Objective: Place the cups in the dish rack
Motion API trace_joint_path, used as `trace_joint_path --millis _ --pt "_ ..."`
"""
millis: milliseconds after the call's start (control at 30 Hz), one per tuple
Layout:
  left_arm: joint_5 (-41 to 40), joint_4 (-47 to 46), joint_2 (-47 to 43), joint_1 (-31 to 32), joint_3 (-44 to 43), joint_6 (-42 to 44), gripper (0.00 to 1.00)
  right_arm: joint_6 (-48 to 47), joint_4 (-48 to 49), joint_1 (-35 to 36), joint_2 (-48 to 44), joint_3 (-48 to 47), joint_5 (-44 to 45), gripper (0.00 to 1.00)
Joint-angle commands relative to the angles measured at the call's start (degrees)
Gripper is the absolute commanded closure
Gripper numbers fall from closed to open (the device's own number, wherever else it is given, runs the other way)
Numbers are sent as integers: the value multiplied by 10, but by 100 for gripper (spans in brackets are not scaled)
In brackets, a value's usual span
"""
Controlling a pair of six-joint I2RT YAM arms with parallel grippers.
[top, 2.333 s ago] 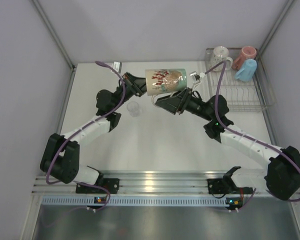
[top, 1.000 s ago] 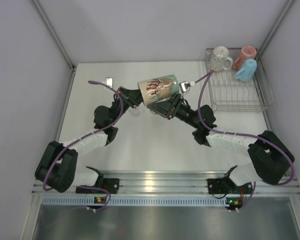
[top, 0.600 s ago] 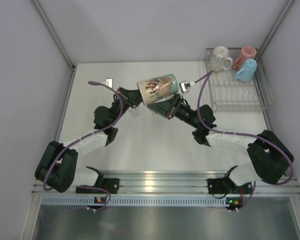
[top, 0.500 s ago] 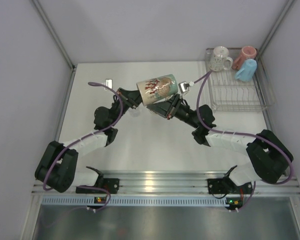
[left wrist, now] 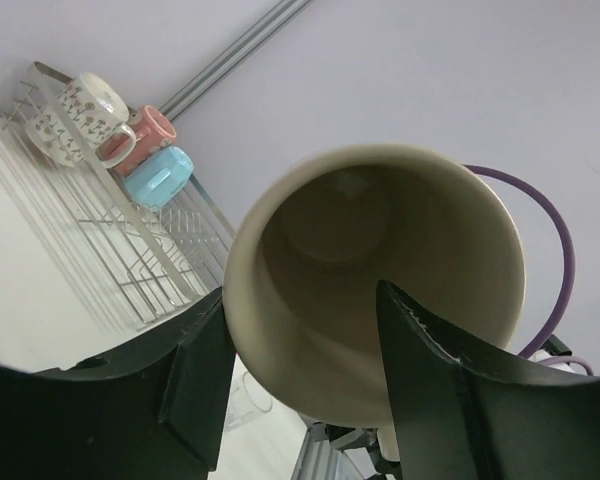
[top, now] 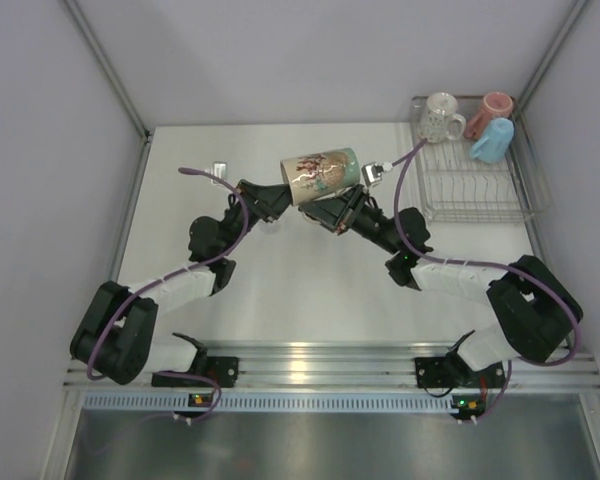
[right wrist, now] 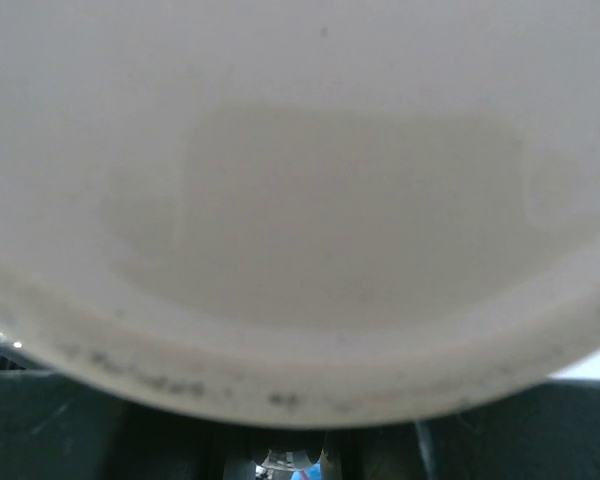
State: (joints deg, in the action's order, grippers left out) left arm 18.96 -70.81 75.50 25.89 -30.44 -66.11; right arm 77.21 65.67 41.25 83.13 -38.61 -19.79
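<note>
A cream patterned cup (top: 320, 172) hangs on its side above the table between my two arms. My right gripper (top: 342, 205) is shut on its handle; the cup's base (right wrist: 310, 200) fills the right wrist view. My left gripper (top: 278, 198) is open at the cup's mouth (left wrist: 370, 260), with one finger outside the rim and one inside. The silver dish rack (top: 480, 195) stands at the back right. At its far end sit a white patterned cup (top: 442, 116), a pinkish-red cup (top: 495, 106) and a light blue cup (top: 490, 140).
A small clear glass (left wrist: 242, 398) stands on the table under the left gripper. Grey walls close in the table at the left, back and right. The rack's near part (left wrist: 130, 260) holds only bare wires.
My left gripper's jaws have spread apart at the cup's rim. The cup has shifted slightly left and down with the right gripper.
</note>
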Motion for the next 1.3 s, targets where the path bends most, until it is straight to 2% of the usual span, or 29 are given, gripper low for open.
trace_joint_path --millis 0,167,267,300,333,467,533,567,633,667,700,800,833,933,1167,1267 --pt "-2 -85 -11 0 11 24 38 -7 151 -35 -16 -3 20 100" --pt "-13 -60 -13 -5 12 30 34 3 158 -70 -17 20 6 100" --pt "-44 13 -34 -6 13 45 30 -4 145 -104 -26 32 -8 100" --pt "-50 42 -42 -6 3 55 29 -8 134 -125 -34 34 -11 100" --pt "-55 116 -62 -6 -5 67 28 -16 120 -136 -38 36 -15 100" --pt "-90 247 -119 -6 -26 129 20 -37 62 -197 -54 42 -43 100" --pt "-115 310 -141 -6 -50 150 12 -45 48 -238 -61 39 -60 100" --pt "-123 387 -159 -6 -60 172 3 -49 40 -254 -62 37 -67 100" --pt "-152 471 -170 -6 -100 197 2 -64 -5 -301 -67 28 -82 100" --pt "-164 547 -174 -6 -115 220 2 -75 -31 -317 -68 10 -94 100" --pt "-171 582 -176 -6 -142 231 2 -93 -103 -346 -74 -1 -97 100" --pt "-183 647 -183 -6 -168 265 2 -186 -236 -389 -89 -60 -72 100" --pt "-183 651 -186 -6 -167 267 2 -227 -308 -395 -90 -74 -60 100" --pt "-183 653 -202 -6 -156 273 2 -290 -419 -407 -83 -136 2 100" --pt "-174 672 -217 -6 -148 284 2 -343 -544 -426 -11 -282 136 100" --pt "-170 677 -229 -6 -146 287 2 -343 -569 -425 28 -329 186 100"
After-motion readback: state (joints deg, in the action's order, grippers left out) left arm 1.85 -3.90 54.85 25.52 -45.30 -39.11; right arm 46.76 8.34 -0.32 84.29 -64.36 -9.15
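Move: My right hand still holds the beige cup on its side. The free spot in the dish rack is about 28 cm ahead, 35 cm right and 23 cm below this hand. The white patterned cup is 9 cm beyond that spot and 3 cm left; the blue cup is 2 cm beyond it and 10 cm right, with the pink cup 5 cm behind the blue one. From my left hand, the clear glass lies some 5 cm ahead, 9 cm left and 28 cm below. I carry the beige cup in my right hand's unchanged grip in one fast sweep, some 29 cm right and 23 cm forward, to over the far part of the rack. It sinks first, then climbs slightly, while the wrist swings clockwise and rolls until the fingers point forward. My left hand opens the rest of the way, clears the cup's rim, dips, and draws leftward, turning counter-clockwise and rolling, ending a little lower. ##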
